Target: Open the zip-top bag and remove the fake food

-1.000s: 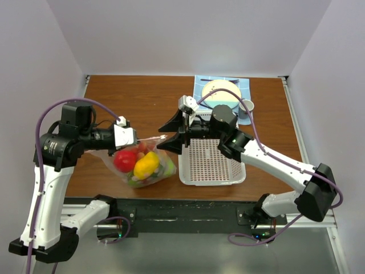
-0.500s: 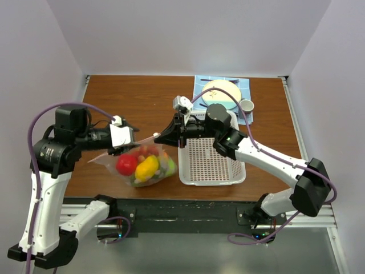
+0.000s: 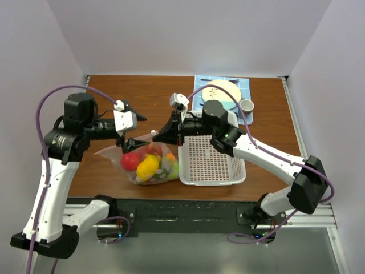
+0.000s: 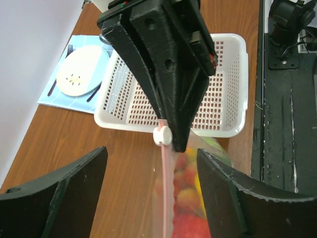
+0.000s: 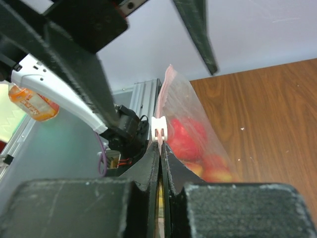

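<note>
The clear zip-top bag (image 3: 146,164) lies on the table left of the basket, with the fake food (image 3: 147,166) inside it: red, yellow and green fruits. My right gripper (image 3: 164,135) is shut on the bag's pink top edge (image 5: 166,84), just behind the white slider (image 5: 159,128). The left gripper (image 3: 136,129) is open, one finger on each side of that edge and touching nothing. In the left wrist view the zip strip (image 4: 166,198) runs between the open fingers (image 4: 54,198) up to the slider (image 4: 162,135).
A white perforated basket (image 3: 211,161) stands right of the bag, under the right arm. At the back right a plate (image 3: 221,93) with cutlery lies on a blue mat, and a small cup (image 3: 246,105) stands beside it.
The left gripper has let go of the bag's edge and opened wide. The right gripper closed on the edge by the slider and shifted left. The bag has barely moved.
</note>
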Motion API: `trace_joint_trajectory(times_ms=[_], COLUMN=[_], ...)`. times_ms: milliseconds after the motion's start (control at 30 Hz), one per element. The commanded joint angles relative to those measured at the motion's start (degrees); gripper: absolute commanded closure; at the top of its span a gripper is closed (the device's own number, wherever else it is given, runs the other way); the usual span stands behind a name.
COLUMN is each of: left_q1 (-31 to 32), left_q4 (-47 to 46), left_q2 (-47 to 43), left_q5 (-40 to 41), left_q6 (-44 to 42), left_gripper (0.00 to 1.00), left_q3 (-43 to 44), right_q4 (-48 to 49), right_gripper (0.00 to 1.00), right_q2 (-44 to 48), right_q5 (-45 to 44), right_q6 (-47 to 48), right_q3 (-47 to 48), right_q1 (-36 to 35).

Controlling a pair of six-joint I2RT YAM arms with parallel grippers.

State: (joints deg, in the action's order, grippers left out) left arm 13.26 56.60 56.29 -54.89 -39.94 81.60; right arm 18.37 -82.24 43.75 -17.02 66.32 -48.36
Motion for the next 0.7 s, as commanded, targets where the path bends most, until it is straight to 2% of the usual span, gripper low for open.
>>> trace_joint_trajectory(times_ms=[0, 133, 200, 367, 533, 667], left_q1=[0.3, 0.8, 1.4, 2.5, 3.4, 3.6], left_q4=[-2.7, -2.7, -2.3, -1.3, 4.7, 7.8], left_q2=[2.3, 3.6, 4.2, 5.0, 7.9, 9.8], left_q5=[-3.4, -4.1, -4.2, -5.8, -7.7, -7.4], left_q6=[2.9, 5.3, 5.8, 7.8, 6.4, 4.7], left_gripper=[0.26, 0.45, 0.48, 0.48, 0.46, 0.51], left_q3=[2.1, 2.9, 3.2, 4.5, 7.7, 7.9], right_q4=[1.4, 0.4, -0.1, -1.1, -1.6, -2.5], right_gripper=[0.97, 0.97, 0.97, 0.97, 0.98, 0.98], right_q2=[0.5, 0.5, 0.4, 0.1, 0.1, 0.2], right_q5=[2.0, 1.9, 2.0, 2.2, 2.1, 2.0], right_q6=[-0.7, -0.3, 0.0, 0.5, 0.8, 1.4], right_q3=[3.1, 3.4, 3.9, 4.3, 4.5, 4.9], right_q1=[-0.2, -0.2, -0.2, -0.2, -0.2, -0.2])
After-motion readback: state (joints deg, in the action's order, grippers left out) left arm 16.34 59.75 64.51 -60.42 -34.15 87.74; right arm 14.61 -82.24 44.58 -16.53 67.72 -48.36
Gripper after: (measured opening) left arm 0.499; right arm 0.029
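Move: The white slider at the end of the bag's pink zip strip is roughly 3 cm to the right of the open left hand, some 2 cm below and about 1 cm back. In the bag, the yellow food hangs about 7 cm back, 1 cm right and 12 cm below the left hand; the red food some 6 cm back, 3 cm left and 11 cm below. From the right hand, the slider is about 2 cm left, level in depth and height. The right fingers keep their pinch on the end of the zip strip and hold still beside the slider. Towards them the left hand moves about 2.5 cm right, first easing a centimetre forward and down, then back and up again; it rolls some 10 degrees, forward side sinking, and its fingers close from wide to half open around the slider, without a visible grip. ##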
